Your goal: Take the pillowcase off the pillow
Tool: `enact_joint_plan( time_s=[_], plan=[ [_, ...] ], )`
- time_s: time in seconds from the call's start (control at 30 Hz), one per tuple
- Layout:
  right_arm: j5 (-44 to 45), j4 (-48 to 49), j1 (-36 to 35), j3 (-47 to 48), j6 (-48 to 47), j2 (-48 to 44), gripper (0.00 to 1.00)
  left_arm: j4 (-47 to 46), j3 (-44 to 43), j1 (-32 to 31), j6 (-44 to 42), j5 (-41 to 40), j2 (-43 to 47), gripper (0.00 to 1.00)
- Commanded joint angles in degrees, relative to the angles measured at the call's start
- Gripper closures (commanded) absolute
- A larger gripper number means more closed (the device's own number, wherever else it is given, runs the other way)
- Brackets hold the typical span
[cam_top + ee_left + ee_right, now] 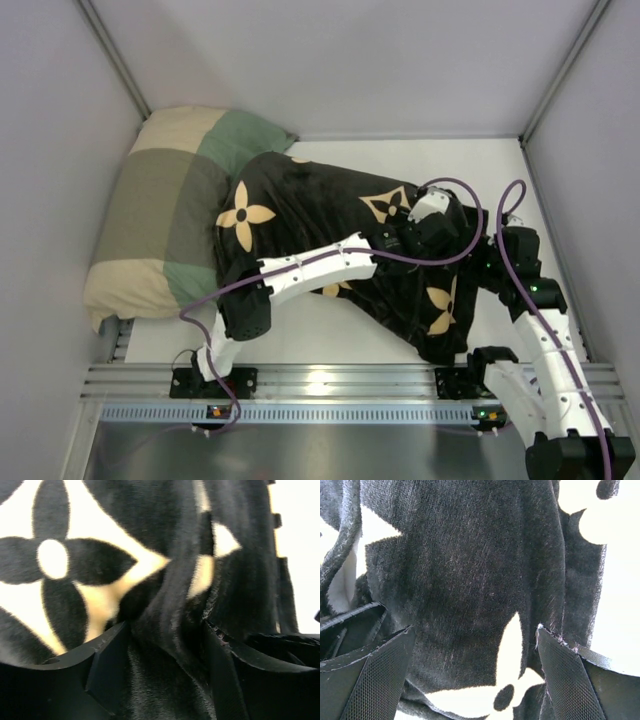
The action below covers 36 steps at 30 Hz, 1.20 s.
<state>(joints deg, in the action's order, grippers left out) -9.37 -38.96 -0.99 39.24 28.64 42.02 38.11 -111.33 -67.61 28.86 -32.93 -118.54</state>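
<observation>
The black pillowcase (320, 215) with tan flower motifs lies rumpled across the middle of the table, and the pillow itself is partly hidden. My left arm reaches across it to its right part. There my left gripper (440, 225) is closing on a thick raised fold of the pillowcase (165, 555), which fills the gap at the left gripper (165, 630) between both fingers. My right gripper (488, 258) hovers at the right edge of the cloth. In its wrist view the right gripper (475, 630) stands wide open over flat pillowcase (460, 570), holding nothing.
A green, beige and olive checked pillow (170, 210) leans in the back-left corner, partly under the black cloth. White table (420, 160) shows behind and to the right of the cloth. Grey walls close in on three sides; a metal rail (330, 380) runs along the near edge.
</observation>
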Motion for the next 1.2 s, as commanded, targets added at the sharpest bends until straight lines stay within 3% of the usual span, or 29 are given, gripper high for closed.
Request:
enact_joint_plan(
  time_s=[0.0, 0.17, 0.27, 0.4, 0.67, 0.97, 1.17],
  plan=[
    [-1.27, 2.66, 0.38, 0.66, 0.19, -1.15, 0.01, 4.25, -1.88, 0.03, 0.23, -8.28, 1.82, 0.38],
    [-5.04, 2.66, 0.38, 0.83, -0.61, -1.24, 0.0, 4.17, 5.06, 0.03, 1.02, -11.37, 10.15, 0.64],
    [-6.63, 2.84, -0.06, 0.92, -0.34, -1.5, 0.0, 4.08, 9.28, 0.03, 1.2, -11.46, 14.29, 0.7],
    [-6.89, 3.89, -2.51, 1.62, 1.06, -2.12, 0.0, 4.17, 12.97, 0.55, 1.55, -11.81, 16.15, 1.0],
    [-0.58, 7.76, -17.53, 4.43, 8.61, 4.02, 0.02, 3.38, 16.49, 1.61, 2.87, -9.0, 17.2, 1.0],
    [8.83, 8.99, -23.43, 8.3, 15.48, 10.35, 0.04, -5.05, 26.24, 3.28, 2.17, -3.64, 23.26, 1.0],
    [17.44, 6.27, -30.8, 12.26, 16.88, 17.29, 0.04, -7.61, 27.48, 3.54, 1.64, -1.17, 23.53, 1.0]
  ],
)
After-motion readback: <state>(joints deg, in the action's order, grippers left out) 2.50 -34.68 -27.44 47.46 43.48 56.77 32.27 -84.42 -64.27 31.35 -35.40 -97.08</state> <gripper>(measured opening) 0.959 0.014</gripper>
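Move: The left lip of the pillowcase's mouth is a dark fold just under the left hand's half-open fingers, about 2 cm ahead, 1 cm left and 2 cm below; the star print lies about 8 cm left of that hand, 4 cm ahead and 3 cm below. For the wide-open right hand, the mouth's right lip is some 8 cm left, 3 cm ahead and 4 cm below, with the petal print about 3 cm left, 9 cm back and 5 cm below. The mouth's left lip is pinched as the left fingers close fully on it while that hand sweeps about 10 cm left, rising some 4 cm and sinking again, still holding the fold. The right hand, fingers kept wide, follows about 10 cm left, quickest midway, then edges slightly forward to straddle the right lip. ##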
